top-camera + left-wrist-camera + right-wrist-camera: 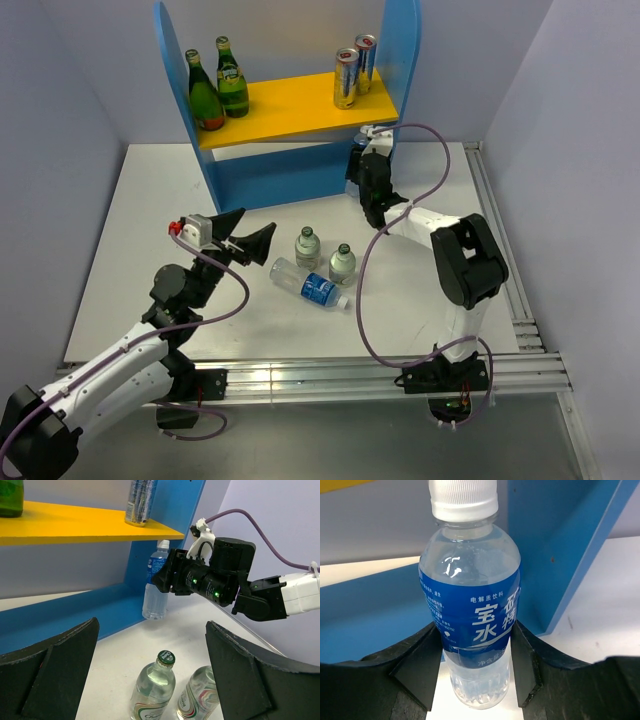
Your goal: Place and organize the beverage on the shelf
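Note:
The blue shelf holds two green glass bottles and two cans on its yellow upper board. My right gripper is shut on an upright clear water bottle with a blue label and white cap. The bottle is under the board, before the blue back, close to the right side panel. My left gripper hangs open to the left of two small clear glass bottles standing on the table, touching neither. A second blue-label water bottle lies on its side just in front of them.
Grey walls close in the white table on three sides. A metal rail runs along its right edge and another along the front. The right arm's purple cable loops over the table near the lying bottle.

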Controlling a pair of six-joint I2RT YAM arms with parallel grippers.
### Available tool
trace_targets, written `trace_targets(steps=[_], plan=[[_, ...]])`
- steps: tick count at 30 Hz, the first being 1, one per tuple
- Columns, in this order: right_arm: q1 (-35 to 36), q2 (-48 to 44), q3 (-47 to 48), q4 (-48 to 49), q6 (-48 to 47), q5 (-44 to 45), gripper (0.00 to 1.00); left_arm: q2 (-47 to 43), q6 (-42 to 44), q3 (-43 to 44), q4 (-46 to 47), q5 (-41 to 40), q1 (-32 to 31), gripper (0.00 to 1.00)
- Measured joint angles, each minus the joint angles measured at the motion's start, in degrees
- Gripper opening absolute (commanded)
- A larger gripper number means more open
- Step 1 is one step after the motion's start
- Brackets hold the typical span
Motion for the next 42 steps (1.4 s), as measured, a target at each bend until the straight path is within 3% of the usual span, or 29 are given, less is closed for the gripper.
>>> trace_targets(steps=[5,23,28,31,33,35,42], plan=[[0.26,2.45,1.09,2.62,-2.56,1.9,0.0,0.28,0.13,0.0,0.04,-0.02,0.0,0.94],[0.26,21.53,19.93,9.03,-9.81,3.67,0.0,0.2,0.44,0.0,0.09,-0.81,0.0,0.94],[0.22,23.04,23.04,8.85,-10.71,3.39,0.3,-0.2,0.79,0.0,0.15,-1.05,-0.02,0.94],[0.2,23.06,22.6,9.53,-11.19,3.37,0.38,-0.17,0.81,0.0,0.13,-1.05,0.0,0.94],[0.2,23.06,22.01,10.34,-11.15,3.23,0.64,-0.17,0.83,0.0,0.13,-1.05,0.0,0.94],[0.2,23.06,22.01,10.4,-10.97,3.17,0.98,-0.2,0.81,0.0,0.11,-1.05,0.0,0.94],[0.22,23.04,21.7,12.22,-11.63,2.91,1.0,-0.48,0.83,0.0,0.11,-1.05,0.0,0.94]])
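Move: The right hand holds the water bottle upright just in front of the shelf unit; its place on the lower blue board is about 9 cm ahead, 3 cm left and 12 cm below. The unit's right side wall stands some 6 cm right, 9 cm ahead. Above, the front can is about 11 cm ahead, 4 cm left and 16 cm up. From the left hand the spot lies roughly 36 cm ahead, 18 cm right and 24 cm lower. Keeping its grip on the upright bottle, the right hand carries it about 9 cm forward and a little left into the lower compartment, under the yellow board and past the front of the right side wall, sinking slightly on the way in while the fingers tip up and the hand rolls left side down, each by 5 to 10 degrees. Once in, it stops over the lower blue board and opens its fingers wide, releasing the bottle while staying around it. ##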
